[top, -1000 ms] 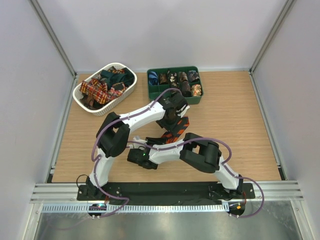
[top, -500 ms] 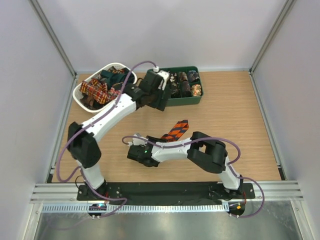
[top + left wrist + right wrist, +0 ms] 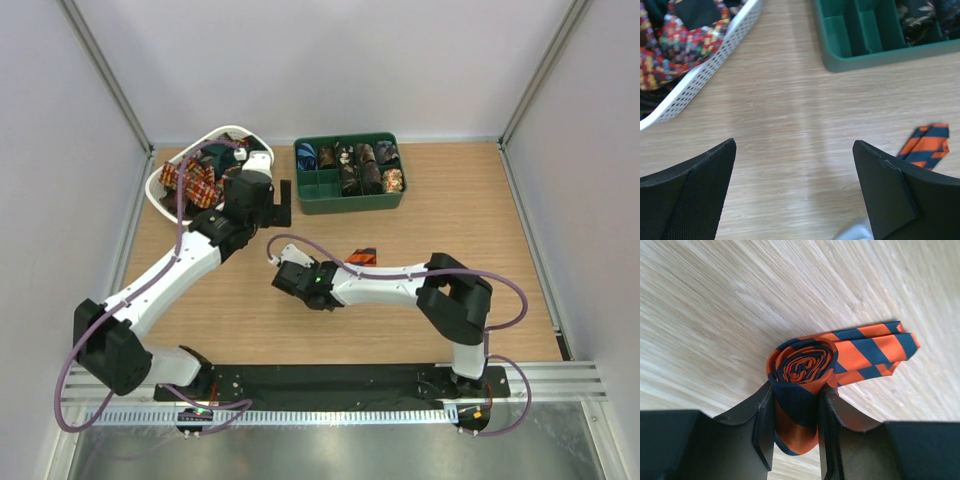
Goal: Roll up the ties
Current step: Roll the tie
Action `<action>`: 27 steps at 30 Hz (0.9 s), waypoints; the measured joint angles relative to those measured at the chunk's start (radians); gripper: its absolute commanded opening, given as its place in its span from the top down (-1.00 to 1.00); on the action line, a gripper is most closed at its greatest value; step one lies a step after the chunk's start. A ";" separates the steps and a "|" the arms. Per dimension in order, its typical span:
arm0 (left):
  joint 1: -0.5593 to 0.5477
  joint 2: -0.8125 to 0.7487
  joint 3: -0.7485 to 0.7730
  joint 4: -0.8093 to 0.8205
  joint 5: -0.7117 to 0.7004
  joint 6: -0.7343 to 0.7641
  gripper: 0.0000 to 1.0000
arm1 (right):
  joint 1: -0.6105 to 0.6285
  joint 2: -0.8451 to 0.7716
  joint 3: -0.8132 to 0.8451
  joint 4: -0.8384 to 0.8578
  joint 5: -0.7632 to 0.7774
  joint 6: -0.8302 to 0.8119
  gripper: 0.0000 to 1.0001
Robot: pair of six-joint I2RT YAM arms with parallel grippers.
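Note:
An orange-and-dark-blue striped tie [image 3: 802,367] is wound into a tight roll, and my right gripper [image 3: 796,425] is shut on it just above the wooden table. The tie's short flat tail [image 3: 875,347] trails off to one side. In the top view only that tail [image 3: 362,258] shows, beside my right gripper [image 3: 303,280]. My left gripper [image 3: 795,190] hangs open and empty over bare wood, with its fingers [image 3: 690,195] wide apart. From above, my left gripper [image 3: 272,208] is beside the basket. More ties [image 3: 195,180], loose, fill the white basket [image 3: 160,195].
A green compartment tray [image 3: 330,190] at the back middle holds several rolled ties [image 3: 362,160]. In the left wrist view, the basket wall [image 3: 705,70] and the tray's rim [image 3: 865,57] flank a strip of bare wood. White walls enclose the table.
My left arm has swung away from the striped tie toward the basket, and its jaws have opened wide. My right gripper has stayed almost in place, and the tie's flat part is shorter.

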 measured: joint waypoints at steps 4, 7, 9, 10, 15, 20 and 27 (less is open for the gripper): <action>0.015 -0.069 -0.079 0.047 -0.075 -0.052 -1.00 | -0.035 -0.059 -0.045 0.027 -0.089 0.035 0.98; 0.024 -0.132 -0.145 0.085 -0.120 -0.087 -0.99 | -0.064 -0.100 -0.082 0.055 -0.149 0.059 0.98; 0.031 -0.167 -0.178 0.104 -0.137 -0.105 -1.00 | -0.089 -0.131 -0.111 0.079 -0.202 0.074 0.98; 0.033 -0.181 -0.190 0.114 -0.142 -0.110 -1.00 | -0.104 -0.148 -0.126 0.093 -0.232 0.080 0.98; 0.037 -0.214 -0.241 0.172 -0.150 -0.135 -1.00 | -0.196 -0.216 -0.194 0.159 -0.391 0.115 0.98; 0.037 -0.255 -0.367 0.296 -0.102 -0.135 -0.99 | -0.322 -0.278 -0.277 0.252 -0.605 0.155 0.98; 0.037 -0.286 -0.579 0.557 0.113 -0.084 -1.00 | -0.507 -0.308 -0.403 0.434 -0.954 0.209 0.98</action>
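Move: The loose tail of the tie lies on the table with its middle about 5 cm ahead and 6 cm to the right of the right hand, some 3 cm lower; that hand already pinches the tie's roll. The green box stands around 25 cm ahead and 6 cm to the right, the white basket about 25 cm ahead and 26 cm left, both at about hand height. From the open left hand the roll is roughly 12 cm back, 9 cm right and 17 cm below. The tie's roll, still pinched by the right fingers, is turned over to the right towards its loose tail: the right wrist rotates nearly 60 degrees, fingers swinging from forward-and-down to left-and-down, while the hand shifts about 3 cm right and slightly forward. The open left hand drifts left, then comes back right, sinking and drawing back, staying clear of the tie. ##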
